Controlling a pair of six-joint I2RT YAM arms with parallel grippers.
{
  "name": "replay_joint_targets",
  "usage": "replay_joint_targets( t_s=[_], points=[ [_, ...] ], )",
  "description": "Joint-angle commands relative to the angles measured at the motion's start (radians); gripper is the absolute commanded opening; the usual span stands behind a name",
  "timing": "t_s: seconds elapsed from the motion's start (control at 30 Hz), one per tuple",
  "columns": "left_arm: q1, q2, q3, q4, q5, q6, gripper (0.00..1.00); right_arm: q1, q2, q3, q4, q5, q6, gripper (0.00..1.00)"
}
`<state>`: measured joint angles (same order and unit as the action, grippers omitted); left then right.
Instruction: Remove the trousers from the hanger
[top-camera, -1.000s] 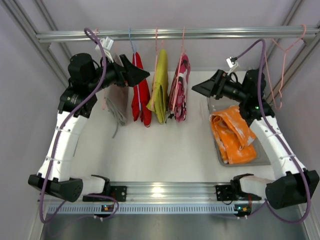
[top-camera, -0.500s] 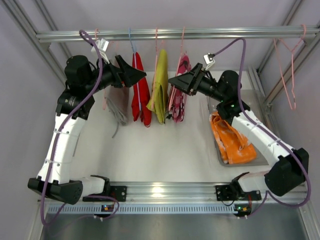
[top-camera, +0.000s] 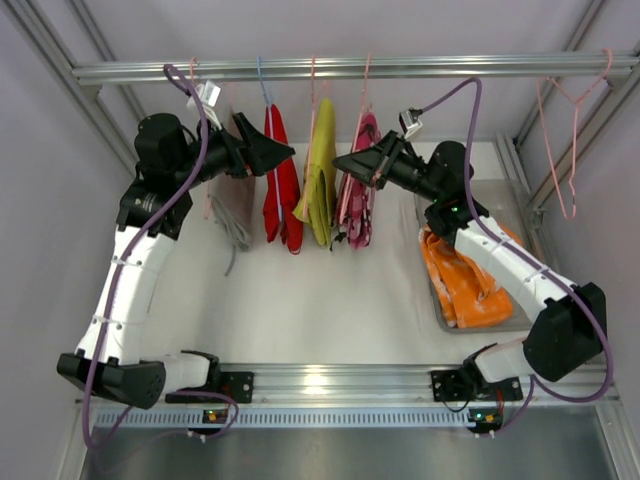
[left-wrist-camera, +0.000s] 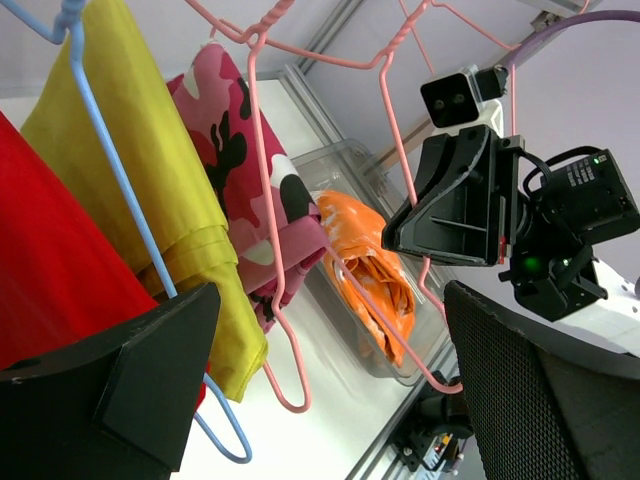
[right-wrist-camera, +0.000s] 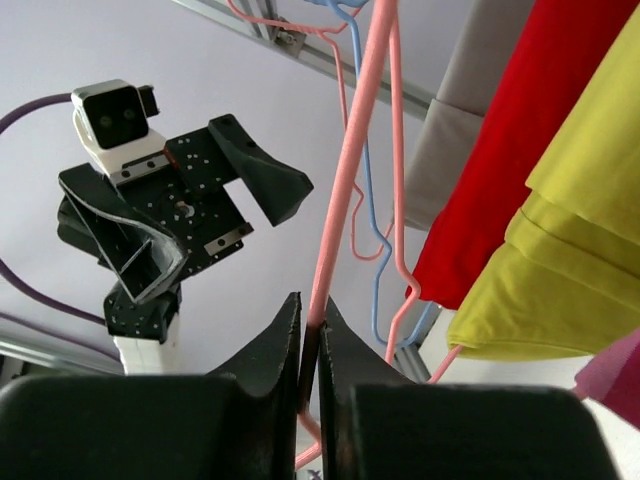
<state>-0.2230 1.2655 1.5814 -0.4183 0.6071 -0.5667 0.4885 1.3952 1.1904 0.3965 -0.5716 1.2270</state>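
Note:
Pink camouflage trousers (top-camera: 358, 185) (left-wrist-camera: 235, 130) hang from a pink wire hanger (top-camera: 364, 95) (right-wrist-camera: 350, 170) on the rail. My right gripper (top-camera: 342, 162) (right-wrist-camera: 311, 325) is shut on that hanger's wire, just left of the trousers' top. Orange trousers with white blotches (top-camera: 462, 270) (left-wrist-camera: 365, 265) lie crumpled in a clear tray (top-camera: 440, 315). My left gripper (top-camera: 280, 150) (left-wrist-camera: 330, 330) stands open beside the red garment with nothing between its fingers, facing the right gripper across the hanging clothes.
On the same rail hang a grey garment (top-camera: 235, 205), a red one (top-camera: 283, 190) on a blue hanger and a yellow one (top-camera: 322, 180). An empty pink hanger (top-camera: 572, 150) dangles at the far right. Frame posts flank both sides.
My right arm swung left from above the tray to the pink camouflage trousers' hanger, and its jaws closed on the wire. The left arm barely moved.

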Motion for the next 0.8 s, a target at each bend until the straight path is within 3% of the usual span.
replay_joint_targets(
  t_s=[0.0, 0.43, 0.77],
  points=[
    [0.007, -0.003, -0.003, 0.075, 0.031, -0.024, 0.98, 0.002, -0.065, 0.041, 0.188, -0.016, -0.029, 0.00],
    [0.007, 0.018, -0.023, 0.164, 0.069, -0.064, 0.98, -0.036, -0.122, 0.150, 0.266, -0.114, -0.078, 0.00],
    [0.002, 0.020, -0.060, 0.289, 0.150, -0.131, 0.98, -0.057, -0.220, 0.109, 0.148, -0.135, -0.285, 0.00]
  ],
)
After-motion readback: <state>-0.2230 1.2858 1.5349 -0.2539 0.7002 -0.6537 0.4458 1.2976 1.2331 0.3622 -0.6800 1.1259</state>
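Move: My right hand already has the camouflage trousers' pink hanger pinched. Its hook sits over the rail, about 12 cm ahead of that hand, 3 to the right and 12 above. The camouflage trousers hang some 12 cm below the hand, 5 ahead and 3 right; the yellow trousers are 5 ahead, 5 left and equally low. From my left hand, the camouflage trousers lie roughly 14 cm right, 4 ahead and 14 below. I keep my right fingers shut on the hanger's wire and lift, slowly at first and then faster, about 4.5 cm up while drawing some 3 cm back and 2 cm right, away from the yellow trousers, to unhook the hanger. That wrist rolls some 10 degrees near the end, its forward side rising. My left hand stays open, easing only a centimetre or two right and up. ##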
